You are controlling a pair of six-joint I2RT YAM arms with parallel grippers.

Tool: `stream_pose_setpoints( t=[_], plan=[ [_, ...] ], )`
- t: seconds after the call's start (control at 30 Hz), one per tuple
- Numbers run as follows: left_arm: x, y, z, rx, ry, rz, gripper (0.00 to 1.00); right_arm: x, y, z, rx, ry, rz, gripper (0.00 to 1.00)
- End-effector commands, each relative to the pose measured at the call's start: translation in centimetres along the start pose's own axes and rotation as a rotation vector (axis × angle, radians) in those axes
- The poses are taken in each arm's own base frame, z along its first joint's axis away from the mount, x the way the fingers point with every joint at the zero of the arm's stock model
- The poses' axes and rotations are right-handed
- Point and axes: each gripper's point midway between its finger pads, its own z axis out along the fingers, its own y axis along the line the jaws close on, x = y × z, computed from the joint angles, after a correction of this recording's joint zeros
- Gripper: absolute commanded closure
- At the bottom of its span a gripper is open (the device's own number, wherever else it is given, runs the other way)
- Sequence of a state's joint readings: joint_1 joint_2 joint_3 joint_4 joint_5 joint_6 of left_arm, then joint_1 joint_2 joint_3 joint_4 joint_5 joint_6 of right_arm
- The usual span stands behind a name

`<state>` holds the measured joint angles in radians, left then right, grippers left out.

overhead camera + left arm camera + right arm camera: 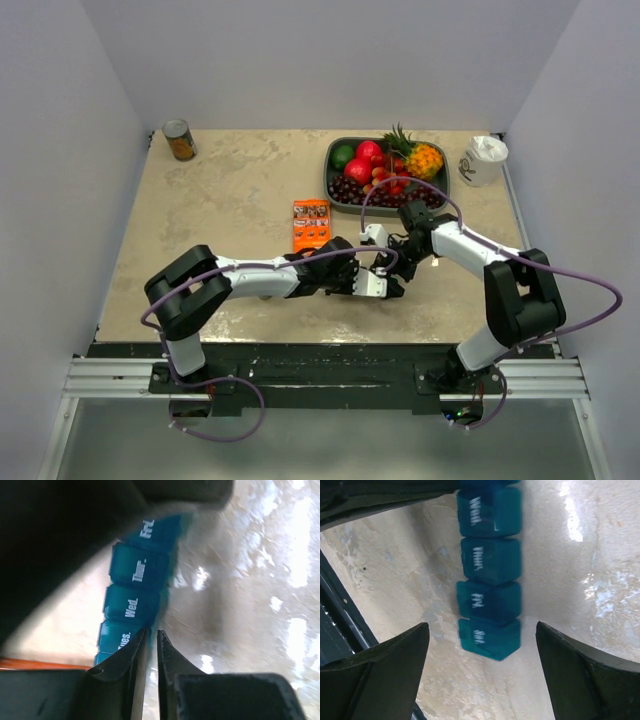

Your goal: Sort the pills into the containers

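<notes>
The containers (490, 560) are one teal strip of lidded compartments lying on the beige table, all lids down. In the left wrist view the containers (132, 605) show the Tues., Wed., Thur. and Fri. labels. My left gripper (153, 630) is shut to a thin slit, its tips at the right edge of the Tues. compartment; I cannot tell whether the lid's lip is pinched. My right gripper (481, 625) hangs wide open over the Sat. end, touching nothing. In the top view the left gripper (385, 285) and right gripper (386, 262) meet and cover the strip. No pills are in view.
An orange box (311, 224) lies just behind the left wrist. Behind it is a grey fruit tray (336, 185). A can (179, 140) stands at the back left, a white cup (484, 160) at the back right. The two arms crowd each other above the strip.
</notes>
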<state>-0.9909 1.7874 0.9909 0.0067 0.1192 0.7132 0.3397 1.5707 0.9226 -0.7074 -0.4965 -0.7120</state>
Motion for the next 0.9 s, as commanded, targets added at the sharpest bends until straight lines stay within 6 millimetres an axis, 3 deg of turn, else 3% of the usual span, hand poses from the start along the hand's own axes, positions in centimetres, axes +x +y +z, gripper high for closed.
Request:
stream_pose_setpoints(
  t=[0.0,0.13,0.3,0.4,0.43,0.57,0.7,0.87],
  plan=[
    [1.5,-3.0,-0.3,0.070,0.056,-0.153,0.83,-2.5,-1.9,-1.3,0.054,-0.070,0.001,0.10],
    [1.9,-3.7,-0.6,0.058,0.067,-0.187,0.79,-4.0,-2.4,-2.3,0.030,-0.102,0.001,0.10],
    [1.6,-3.5,-1.5,0.027,0.046,-0.211,0.65,-3.4,-1.8,-2.5,-0.002,-0.093,-0.006,0.11],
    [0.0,-2.3,-2.2,-0.010,-0.022,-0.200,0.58,-2.6,-1.7,-2.5,0.016,-0.071,-0.013,0.11],
    [-0.5,-1.8,-2.4,-0.026,-0.043,-0.179,0.50,-2.2,-1.6,-2.4,0.018,-0.065,-0.010,0.11],
    [-1.5,0.0,-3.2,-0.081,-0.083,-0.086,0.36,-1.6,-2.3,-3.4,0.025,-0.082,0.033,0.11],
    [-1.4,2.4,-2.6,-0.093,-0.107,-0.062,0.30,-1.2,-2.3,-4.2,0.007,-0.115,0.045,0.11],
    [-0.5,2.8,-0.4,-0.023,-0.090,-0.030,0.27,-0.8,-1.7,-4.5,-0.007,-0.129,0.024,0.11]
  ],
)
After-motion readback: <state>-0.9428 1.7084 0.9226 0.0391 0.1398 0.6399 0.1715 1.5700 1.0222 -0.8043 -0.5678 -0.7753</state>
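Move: The blue pill organizer lies crosswise under both grippers, its middle about 1 cm ahead of the left hand point, 3 cm to its right and 2 cm below; the nearly shut fingers are at the near edge of the Tues. lid. From the right hand that middle is some 8 cm left, about level fore and aft and 2 cm below. The orange pack is about 13 cm ahead and 10 cm left of the left hand; the fruit tray is roughly 25 cm ahead and 3 cm left of the right. Draw the nearly shut left gripper back and left from the near edge of the Tues. lid, about 3.5 cm and dipping some 2 cm, then open it wide while lifting and bringing it forward again over the Sun.–Mon. end. Meanwhile, take the wide-open right gripper forward and up off the Sat. end, then about 3 cm to the right, clear of the organizer. ##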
